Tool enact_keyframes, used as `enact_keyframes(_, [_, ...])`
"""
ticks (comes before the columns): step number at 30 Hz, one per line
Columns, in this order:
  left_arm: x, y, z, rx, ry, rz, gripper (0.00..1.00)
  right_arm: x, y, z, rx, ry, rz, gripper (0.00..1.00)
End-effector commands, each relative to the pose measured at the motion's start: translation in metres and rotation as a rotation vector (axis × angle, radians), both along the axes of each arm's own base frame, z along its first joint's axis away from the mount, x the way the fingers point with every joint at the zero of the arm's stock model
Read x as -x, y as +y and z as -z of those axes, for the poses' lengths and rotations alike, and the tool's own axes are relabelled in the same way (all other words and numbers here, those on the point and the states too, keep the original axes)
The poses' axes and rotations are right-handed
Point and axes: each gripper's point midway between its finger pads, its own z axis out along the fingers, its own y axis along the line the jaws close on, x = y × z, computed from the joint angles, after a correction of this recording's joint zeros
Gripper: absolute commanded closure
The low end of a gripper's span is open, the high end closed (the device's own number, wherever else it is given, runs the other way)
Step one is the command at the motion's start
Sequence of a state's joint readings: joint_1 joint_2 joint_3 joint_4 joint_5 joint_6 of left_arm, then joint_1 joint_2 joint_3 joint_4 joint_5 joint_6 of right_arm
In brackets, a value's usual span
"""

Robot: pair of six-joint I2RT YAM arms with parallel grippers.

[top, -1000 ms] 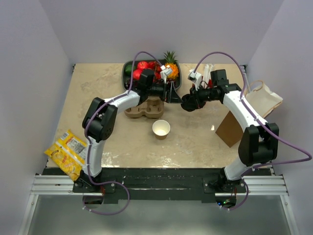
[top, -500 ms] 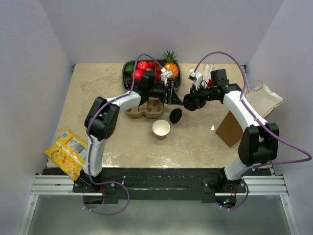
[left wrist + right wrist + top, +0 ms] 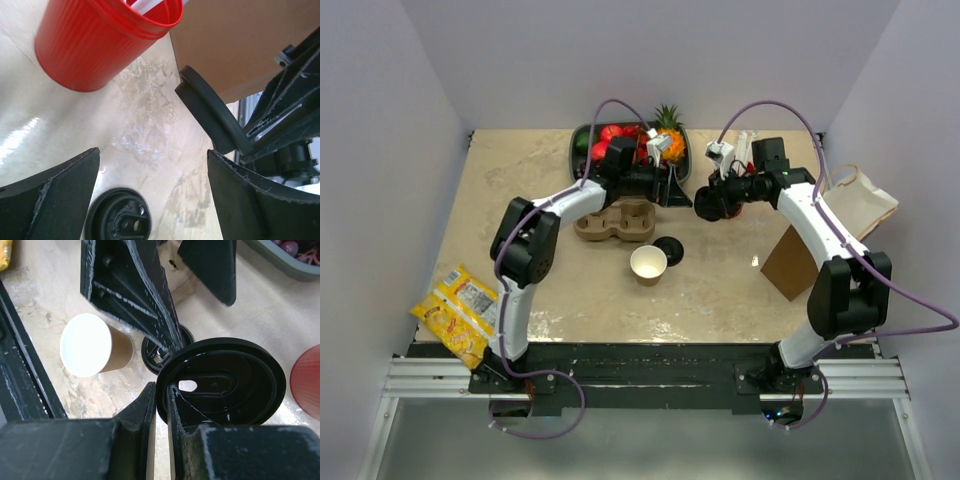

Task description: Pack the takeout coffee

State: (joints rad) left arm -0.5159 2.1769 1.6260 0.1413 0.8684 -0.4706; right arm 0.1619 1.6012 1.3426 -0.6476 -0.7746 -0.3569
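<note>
The kraft paper cup stands open and lidless mid-table, its white inside also showing in the right wrist view. My right gripper is shut on the rim of a black lid, held edge-up above the table; the left wrist view catches this lid edge-on. A second black lid lies flat on the table beside the cup. My left gripper hangs open above that lid with nothing between its fingers.
The tan two-hole carrier sits under the left arm. A fruit tray stands at the back, and a red cup of straws behind the grippers. A brown paper bag is at right, a yellow snack bag at near left.
A black lid has dropped from between the grippers and come to rest flat beside the cup. My right gripper still holds the other lid and has lifted slightly.
</note>
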Motion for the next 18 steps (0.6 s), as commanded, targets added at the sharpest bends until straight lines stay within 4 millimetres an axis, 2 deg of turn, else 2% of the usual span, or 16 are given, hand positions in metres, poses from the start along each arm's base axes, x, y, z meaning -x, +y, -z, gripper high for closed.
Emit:
enact_keyframes(1, [-0.009, 0.026, -0.102, 0.064, -0.347, 0.011, 0.08, 0.013, 0.008, -0.035, -0.051, -0.042, -0.070, 0.94])
enact_keyframes(2, [-0.001, 0.033, -0.098, 0.043, -0.353, 0.029, 0.08, 0.019, 0.013, -0.043, -0.086, -0.036, -0.100, 0.93])
enact_keyframes(3, [0.007, 0.042, -0.118, 0.035, -0.480, 0.055, 0.08, 0.024, 0.016, -0.045, -0.096, -0.029, -0.121, 0.93])
enact_keyframes(4, [0.014, 0.048, -0.120, 0.017, -0.539, 0.077, 0.08, 0.037, 0.018, -0.044, -0.098, 0.023, -0.146, 0.93])
enact_keyframes(5, [0.027, 0.058, -0.103, -0.041, -0.534, 0.112, 0.08, 0.040, 0.021, -0.049, -0.098, 0.003, -0.191, 0.93])
enact_keyframes(6, [0.036, 0.066, -0.119, -0.067, -0.707, 0.152, 0.08, 0.055, 0.022, -0.048, -0.099, 0.062, -0.216, 0.93])
enact_keyframes(7, [0.043, 0.073, -0.110, -0.109, -0.750, 0.173, 0.07, 0.059, 0.027, -0.050, -0.103, 0.078, -0.247, 0.93])
enact_keyframes(8, [0.057, 0.082, -0.116, -0.144, -0.801, 0.197, 0.07, 0.064, 0.029, -0.051, -0.105, 0.082, -0.273, 0.93])
enact_keyframes(9, [0.061, 0.084, -0.114, -0.185, -0.944, 0.256, 0.06, 0.073, 0.033, -0.054, -0.127, 0.111, -0.296, 0.93])
enact_keyframes(10, [0.065, 0.088, -0.106, -0.230, -0.992, 0.283, 0.06, 0.077, 0.037, -0.056, -0.137, 0.114, -0.308, 0.93])
enact_keyframes(11, [0.072, 0.093, -0.112, -0.265, -1.126, 0.335, 0.05, 0.079, 0.040, -0.057, -0.147, 0.126, -0.313, 0.92])
enact_keyframes(13, [0.081, 0.093, -0.105, -0.307, -1.227, 0.391, 0.05, 0.088, 0.052, -0.061, -0.161, 0.132, -0.356, 0.92])
enact_keyframes(15, [0.086, 0.087, -0.118, -0.314, -1.399, 0.420, 0.05, 0.096, 0.061, -0.063, -0.177, 0.146, -0.387, 0.92])
enact_keyframes(16, [0.087, 0.087, -0.110, -0.335, -1.429, 0.424, 0.05, 0.099, 0.065, -0.065, -0.186, 0.149, -0.399, 0.92])
enact_keyframes(17, [0.086, 0.083, -0.124, -0.334, -1.550, 0.415, 0.03, 0.100, 0.067, -0.065, -0.189, 0.156, -0.405, 0.92])
enact_keyframes(18, [0.091, 0.078, -0.124, -0.330, -1.600, 0.433, 0.03, 0.103, 0.070, -0.065, -0.190, 0.157, -0.416, 0.92])
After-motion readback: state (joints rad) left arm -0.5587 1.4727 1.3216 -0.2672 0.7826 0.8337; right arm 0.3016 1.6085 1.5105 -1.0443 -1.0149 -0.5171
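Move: Lying back and to the left of the right hand, which already holds a black lid, is the open cup: about 13 cm back, 14 cm left and some 13 cm lower. The loose lid on the table is about 6 cm back and 9 cm left of that hand; the red straw holder is some 5 cm ahead and 6 cm right. From the empty left hand the cup is about 16 cm back, 8 cm left and 10 cm lower, the loose lid 9 cm back and 2 cm left. Carrying its pinched lid towards the open cup, the right hand travels about 9 cm back with some 5 cm left and 5 cm up, turning about 20 degrees counter-clockwise. The left hand pulls clear of the held lid, rising some 13 cm while swinging left and then back; still wide open and pointing right, it rolls about 75 degrees around its own finger line. ##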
